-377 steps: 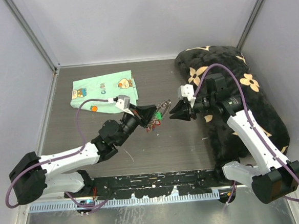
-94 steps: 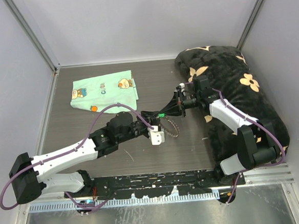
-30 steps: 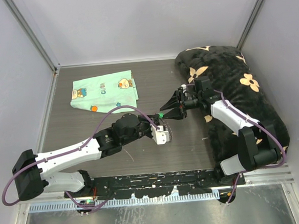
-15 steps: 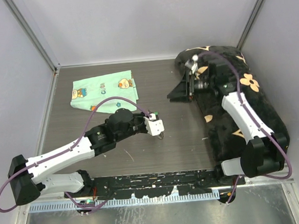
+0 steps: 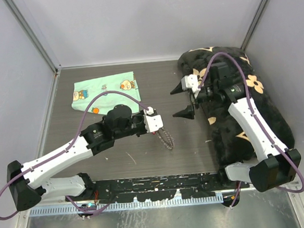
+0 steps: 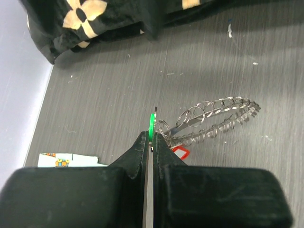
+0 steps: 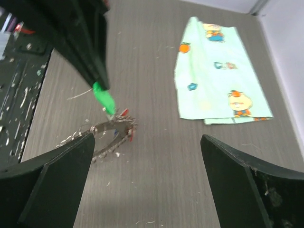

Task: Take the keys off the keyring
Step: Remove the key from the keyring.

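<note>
My left gripper [image 5: 154, 130] is shut on the green head of a key [image 6: 152, 124], edge-on between its fingertips [image 6: 150, 136]. The keyring [image 5: 166, 138], a silver wire loop fringed with small rings, hangs from that key down to the table; it also shows in the left wrist view [image 6: 216, 118]. A red key head [image 6: 179, 152] sits under the loop. My right gripper [image 5: 182, 100] is open and empty, up and to the right of the ring, apart from it. In the right wrist view the green key [image 7: 103, 99] and keyring [image 7: 110, 134] show between its fingers [image 7: 148, 142].
A mint-green cartoon-print cloth [image 5: 106, 92] lies at the back left; it also shows in the right wrist view [image 7: 213, 66]. A black cushion with tan flowers [image 5: 245, 102] fills the right side under my right arm. Grey walls close in the table.
My right gripper has drawn back from the green key towards the cushion and stands wide open. My left gripper still holds the key and has shifted slightly; the ring now trails down to its right.
</note>
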Robot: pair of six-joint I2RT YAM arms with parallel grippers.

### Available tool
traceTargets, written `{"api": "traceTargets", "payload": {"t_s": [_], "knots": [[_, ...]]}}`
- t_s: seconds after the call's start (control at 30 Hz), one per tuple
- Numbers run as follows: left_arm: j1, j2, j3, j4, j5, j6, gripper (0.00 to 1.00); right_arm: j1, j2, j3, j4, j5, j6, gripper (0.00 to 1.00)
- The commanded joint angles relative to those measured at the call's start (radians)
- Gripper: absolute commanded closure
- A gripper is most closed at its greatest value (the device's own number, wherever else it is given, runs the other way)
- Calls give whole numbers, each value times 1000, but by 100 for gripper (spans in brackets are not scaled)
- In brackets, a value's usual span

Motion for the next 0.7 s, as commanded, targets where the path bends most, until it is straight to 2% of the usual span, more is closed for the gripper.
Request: {"api": "traceTargets", "payload": {"t_s": [0.0,0.23,0.4,0.67], "knots": [[13,-13,81,39,86,-69,100,57,-47,-48,-75,-13,-274,2],[16,3,102,29,125,-120,100,119,-51,-91,-68,-36,-281,13],[14,3,107,42,141,-131,100,150,-52,-144,32,-18,-151,25],[16,8,111,54,146,-139,100,210,-45,-182,78,27,-82,37]]}}
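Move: The green key, still held in the left fingertips, stands about 7 cm to the left of the empty right hand, 6 cm nearer the base and 7 cm lower. The keyring chain hangs with its middle some 12 cm back, 4 cm left and 12 cm below the right hand. The red tag is about 10 cm back, 8 cm left and 9 cm down. From the left hand, the key sticks out roughly 1 cm ahead, 1 cm right and 1 cm down. Bring the wide-open right gripper back and down about 5 cm each way and nearly 4 cm left towards the green key, closing the fingers by a third and turning the hand some 10 degrees counter-clockwise, without gripping yet. Keep the left fingers shut on the key while easing that hand back 1.5 cm and a little right and up, tilting slightly. ##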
